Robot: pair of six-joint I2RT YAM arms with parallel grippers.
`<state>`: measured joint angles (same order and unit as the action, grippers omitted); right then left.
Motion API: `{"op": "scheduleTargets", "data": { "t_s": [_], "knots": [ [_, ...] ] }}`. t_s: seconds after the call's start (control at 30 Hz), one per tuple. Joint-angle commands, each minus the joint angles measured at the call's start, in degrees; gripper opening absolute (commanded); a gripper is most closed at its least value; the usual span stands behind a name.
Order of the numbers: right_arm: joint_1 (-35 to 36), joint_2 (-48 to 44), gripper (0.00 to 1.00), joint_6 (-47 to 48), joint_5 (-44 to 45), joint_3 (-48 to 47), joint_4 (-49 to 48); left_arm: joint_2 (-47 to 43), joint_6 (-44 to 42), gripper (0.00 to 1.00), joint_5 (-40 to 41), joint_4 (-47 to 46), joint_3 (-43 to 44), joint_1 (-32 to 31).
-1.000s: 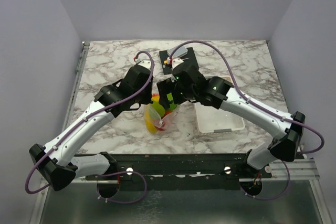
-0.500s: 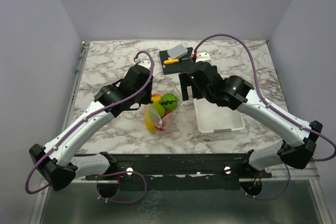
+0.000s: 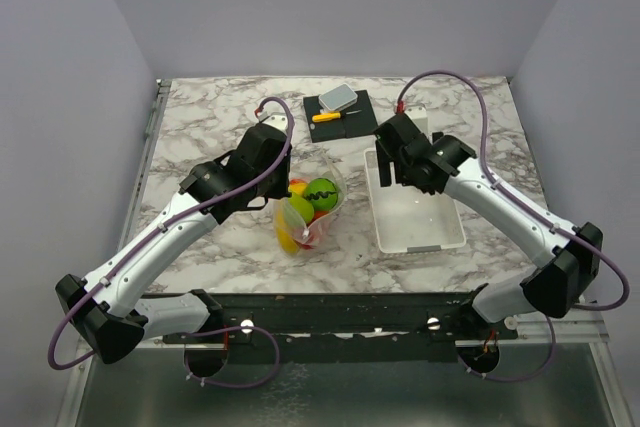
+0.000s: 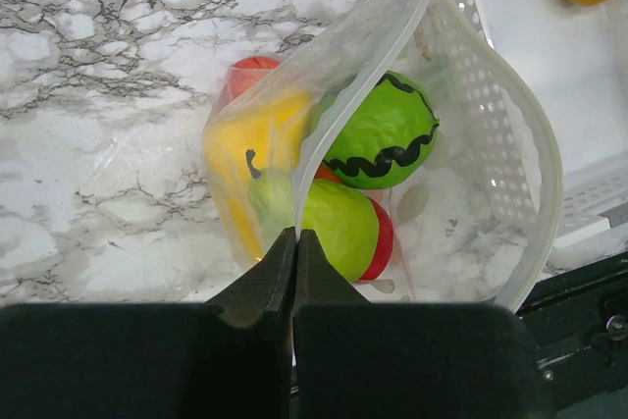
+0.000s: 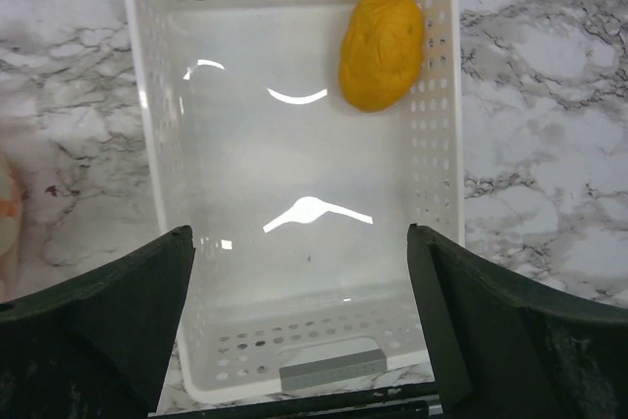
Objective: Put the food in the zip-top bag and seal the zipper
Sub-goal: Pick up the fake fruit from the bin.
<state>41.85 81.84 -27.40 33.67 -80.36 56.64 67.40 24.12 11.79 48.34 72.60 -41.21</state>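
The clear zip-top bag stands open left of the basket. My left gripper is shut on its rim, where the pale zipper runs. Inside lie several pieces of food: a green fruit with a black zigzag, a second green one, a yellow one and red ones. My right gripper hangs open and empty above the white basket. One orange-yellow fruit lies in the basket's far right corner. From above, the right gripper covers the basket's far end.
A black mat at the back of the marble table carries a yellow-handled knife and a grey block. The white basket lies right of the bag. The arms' dark base rail runs along the near edge.
My right gripper has pulled back from the bag's mouth and moved right, over the basket. The green zigzag fruit now shows in the bag. The left arm has not moved.
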Motion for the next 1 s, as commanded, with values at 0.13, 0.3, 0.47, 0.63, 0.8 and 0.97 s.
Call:
{"op": "scheduleTargets", "data": {
  "t_s": [0.13,0.3,0.47,0.63,0.8,0.97],
  "knots": [
    [-6.60,4.60,0.93,1.05,0.85,4.38,-3.95,-0.14,-0.66,0.00,-0.50,0.02,-0.43,-0.01],
    [-10.57,7.49,0.93,0.55,-0.87,5.49,-7.51,0.17,-0.72,0.00,-0.45,-0.03,-0.44,0.00],
    [-13.87,11.08,0.93,0.06,-1.54,5.73,-11.04,0.47,-0.95,0.00,-0.46,-0.08,-0.35,0.01],
    [-15.56,14.21,0.93,-0.10,-1.70,5.78,-14.49,0.70,-1.33,0.00,-0.22,-0.04,-0.37,-0.01],
    [-17.43,16.45,0.93,-0.24,-1.54,5.80,-16.56,0.81,-1.52,0.00,-0.06,-0.05,-0.42,-0.01],
    [-18.64,18.41,0.93,-0.85,-1.51,6.34,-18.02,0.80,-1.59,0.00,0.07,-0.08,-0.70,-0.01]
  ]
}}
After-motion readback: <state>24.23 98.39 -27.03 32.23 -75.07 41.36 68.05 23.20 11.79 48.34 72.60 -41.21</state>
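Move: The yellow-orange fruit lies in the bin's far right corner, about 10 cm ahead of the open right gripper, 8 cm to its right and some 17 cm below. The bin's middle is almost under the gripper, about 1 cm ahead, 2 cm right and 19 cm down. The green melon in the bag is some 21 cm to its left and 3 cm nearer, 15 cm lower. From the left gripper the fruit is about 34 cm right, 11 cm ahead, 20 cm down. Lower the right gripper about 10 cm towards the yellow-orange fruit in the bin's far right corner, swinging right at first and then reaching more forward, some 8 cm ahead and 7 cm right in all. Turn it about 15 degrees clockwise on the way so the fruit comes between the wide-open fingers, and stop short of closing. Keep the left gripper shut on the bag's edge. ##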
